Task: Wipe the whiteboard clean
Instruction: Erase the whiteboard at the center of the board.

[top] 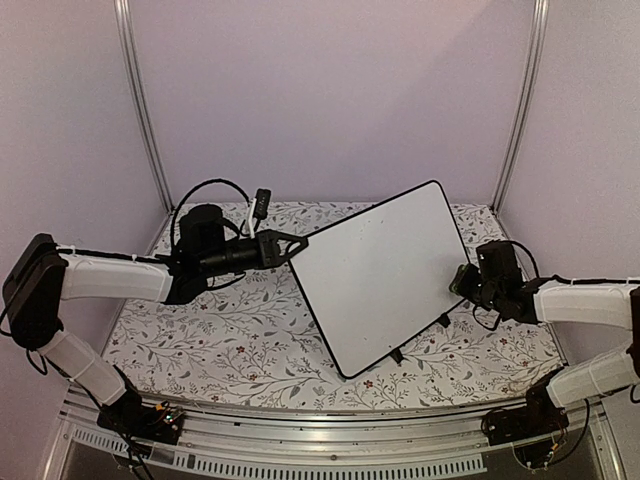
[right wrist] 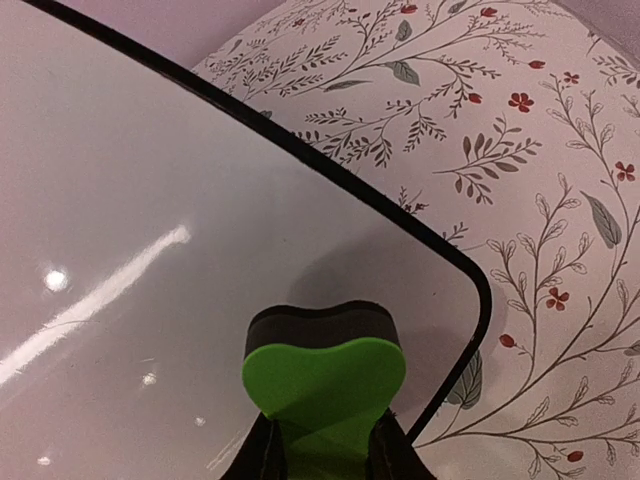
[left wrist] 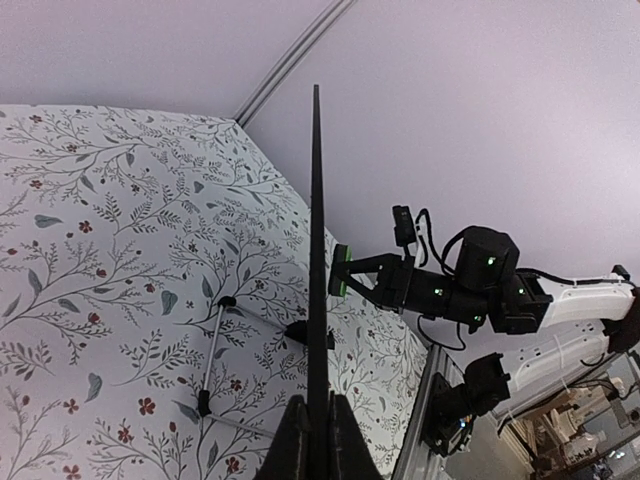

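The whiteboard (top: 383,272) stands tilted on the table, its white face blank, black rim all round. My left gripper (top: 297,243) is shut on the board's left edge; in the left wrist view the board (left wrist: 317,250) runs edge-on up from my closed left gripper (left wrist: 318,440). My right gripper (top: 462,276) is at the board's right edge, shut on a green eraser block (right wrist: 323,382) with a dark felt face. That felt face is held just off the whiteboard (right wrist: 150,230) near its rounded corner. The eraser (left wrist: 342,271) also shows beside the board from the left wrist.
Floral tablecloth (top: 220,330) covers the table. A wire stand with black feet (left wrist: 215,350) props the board from behind. Metal frame posts (top: 140,100) rise at both back corners, and an aluminium rail (top: 330,425) lines the near edge.
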{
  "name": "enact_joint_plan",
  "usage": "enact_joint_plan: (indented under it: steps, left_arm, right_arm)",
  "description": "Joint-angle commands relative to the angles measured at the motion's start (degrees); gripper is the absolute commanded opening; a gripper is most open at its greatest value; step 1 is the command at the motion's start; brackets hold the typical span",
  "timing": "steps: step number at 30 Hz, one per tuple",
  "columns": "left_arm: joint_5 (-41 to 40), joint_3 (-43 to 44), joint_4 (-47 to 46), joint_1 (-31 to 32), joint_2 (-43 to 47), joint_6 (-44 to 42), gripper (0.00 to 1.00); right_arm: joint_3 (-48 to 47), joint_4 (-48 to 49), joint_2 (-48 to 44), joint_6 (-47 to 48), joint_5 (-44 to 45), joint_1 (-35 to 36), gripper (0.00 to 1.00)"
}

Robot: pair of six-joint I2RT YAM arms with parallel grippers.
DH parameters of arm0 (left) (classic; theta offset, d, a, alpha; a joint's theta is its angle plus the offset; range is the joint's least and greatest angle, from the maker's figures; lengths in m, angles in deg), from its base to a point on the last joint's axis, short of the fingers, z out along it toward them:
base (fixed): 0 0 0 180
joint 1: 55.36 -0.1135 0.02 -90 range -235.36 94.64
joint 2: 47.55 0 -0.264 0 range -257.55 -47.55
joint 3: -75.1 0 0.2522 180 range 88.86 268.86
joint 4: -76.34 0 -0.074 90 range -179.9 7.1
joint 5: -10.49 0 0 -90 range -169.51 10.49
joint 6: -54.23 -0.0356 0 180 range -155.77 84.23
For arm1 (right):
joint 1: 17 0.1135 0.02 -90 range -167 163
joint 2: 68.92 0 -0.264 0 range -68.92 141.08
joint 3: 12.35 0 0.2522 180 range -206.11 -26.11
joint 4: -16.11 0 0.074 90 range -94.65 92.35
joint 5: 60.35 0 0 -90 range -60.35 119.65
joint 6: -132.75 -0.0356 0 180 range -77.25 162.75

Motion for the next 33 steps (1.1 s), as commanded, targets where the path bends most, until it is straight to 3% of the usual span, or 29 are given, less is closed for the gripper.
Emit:
enact_joint_plan:
  steps: [1, 7, 17, 26, 33]
  left_arm:
    - [3.9, -1.3, 1.0, 1.1, -0.5, -2.0, 0.0]
    - [3.9, -1.3, 0.9, 1.2, -0.6, -2.0, 0.0]
    - [4.0, -1.3, 0.7, 1.2, -0.9, -2.0, 0.0]
    - [4.0, -1.4, 0.7, 1.2, -1.0, -2.0, 0.0]
    - [4.1, -1.4, 0.7, 1.2, -1.0, -2.0, 0.0]
  right_arm:
    - [-1.5, 0.7, 1.0, 3.4, 0.5, -1.6, 0.0]
    - [1.7, 8.6, 3.0, 3.1, -5.4, -0.9, 0.0]
    - [4.5, 14.2, 4.5, -1.0, -5.2, 6.1, 0.0]
    - [4.8, 13.0, 1.9, -4.9, -4.1, 11.3, 0.0]
    - [2.4, 3.3, -5.6, -4.1, 1.7, 9.6, 0.06]
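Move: The board's middle lies about 20 cm to the left of the right hand with the eraser, nearly level front to back and some 3 cm higher. The board's right rim runs only about 3 cm to this hand's right, and the board's nearer black foot is roughly 6 cm left, 7 cm back and 7 cm below. From the left hand, that middle is about 24 cm right, 4 cm back and 10 cm lower. After a last slight drift towards the rim, the right hand reverses and carries the still-gripped eraser about 7 cm left across the white surface towards the middle, easing back a couple of centimetres, dipping a little and then rising as the wrist turns some 10 degrees counter-clockwise with its left side lifting; the eraser's dark felt seems to stay on the surface. The left hand holds still, keeping its pinch on the board's upper left corner to steady it. ##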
